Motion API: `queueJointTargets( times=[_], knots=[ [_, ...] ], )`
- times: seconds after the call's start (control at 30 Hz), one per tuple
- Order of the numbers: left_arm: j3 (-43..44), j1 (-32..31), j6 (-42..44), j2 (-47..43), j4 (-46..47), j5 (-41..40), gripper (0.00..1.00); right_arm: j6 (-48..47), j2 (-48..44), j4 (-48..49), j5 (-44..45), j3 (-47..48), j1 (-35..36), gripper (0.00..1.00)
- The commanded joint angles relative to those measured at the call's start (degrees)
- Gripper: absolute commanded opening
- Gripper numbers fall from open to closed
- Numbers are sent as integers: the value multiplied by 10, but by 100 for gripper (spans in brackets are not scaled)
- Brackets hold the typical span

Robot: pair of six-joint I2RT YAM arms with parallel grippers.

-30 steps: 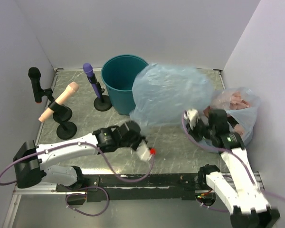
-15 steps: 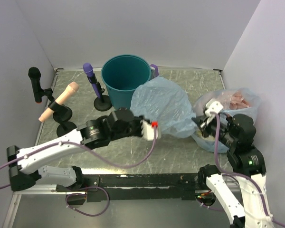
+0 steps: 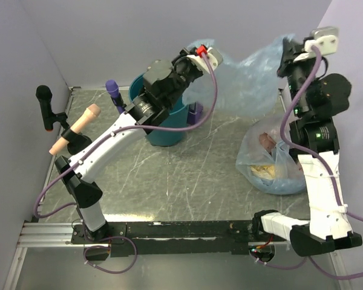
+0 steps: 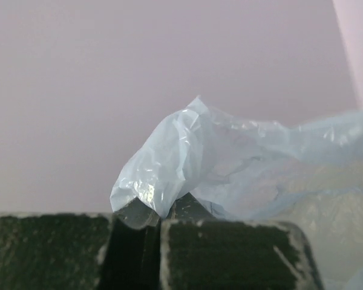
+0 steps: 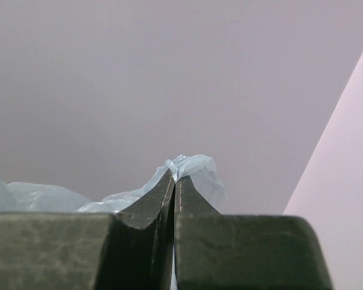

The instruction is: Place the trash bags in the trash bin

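The trash bag (image 3: pixel 249 78), thin and pale blue, is stretched in the air between my two raised grippers, up against the back wall. My left gripper (image 3: pixel 192 51) is shut on its left corner, above the trash bin (image 3: pixel 172 132), a teal bucket largely hidden under that arm. My right gripper (image 3: pixel 288 54) is shut on the bag's right corner. In the left wrist view the trash bag (image 4: pixel 187 160) bunches out over the left gripper (image 4: pixel 160 208). In the right wrist view a tuft of the trash bag (image 5: pixel 196 171) sticks out of the closed right gripper (image 5: pixel 174 179).
A clear bag (image 3: pixel 271 158) stuffed with yellow and pink items lies at the right, beside the right arm. A black microphone (image 3: pixel 44 98), a beige one (image 3: pixel 78 125) and a purple one (image 3: pixel 112 90) stand on stands at the left. A small purple object (image 3: pixel 197 111) sits beside the bin.
Both arms have lifted steeply from the table, carrying the pale-blue bag up and back. It now hangs spread between them, with its left end over the bin.
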Motion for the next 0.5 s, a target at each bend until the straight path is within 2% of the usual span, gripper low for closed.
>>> queueJointTargets(
  times=[0.0, 0.1, 0.2, 0.27, 0.33, 0.4, 0.47],
  knots=[
    [-34, -8, 267, -22, 310, 125, 1, -62, -16, 199, -43, 68, 0, 0],
    [-44, -13, 355, -21, 434, 218, 1, -89, -38, 219, -115, 93, 13, 0],
    [-38, -37, 403, -18, 514, 249, 1, -133, -64, 200, -165, 100, 20, 0],
    [-67, -50, 427, -18, 584, 256, 1, -147, -89, 184, -166, 71, 20, 0],
    [-128, -53, 428, -27, 625, 239, 1, -170, -125, 153, -166, -8, 20, 0],
    [-209, -57, 403, -52, 602, 181, 1, -197, -165, 98, -157, -116, 20, 0],
    [-289, -58, 322, -99, 478, 110, 1, -239, -190, -47, -180, -207, 20, 0]
  ],
)
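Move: The trash bag is stretched between the two shut grippers, its middle about 10 cm right of and 10 cm below the left hand, and some 12 cm left of, 3 cm ahead of and 15 cm below the right. The bin stands roughly 12 cm left of the left hand, a couple ahead and 40 below; the filled bag lies 11 cm right of the right hand, 5 back, 50 below. Keep both grippers shut on the trash bag's edge and whip it upward and back: carry each hand up about 13–15 cm while sweeping towards the bases, the right farther than the left, then begin dropping both. Meanwhile tip the fingers upward, the left by some 55 degrees, the right by about 30 with a slight roll. ##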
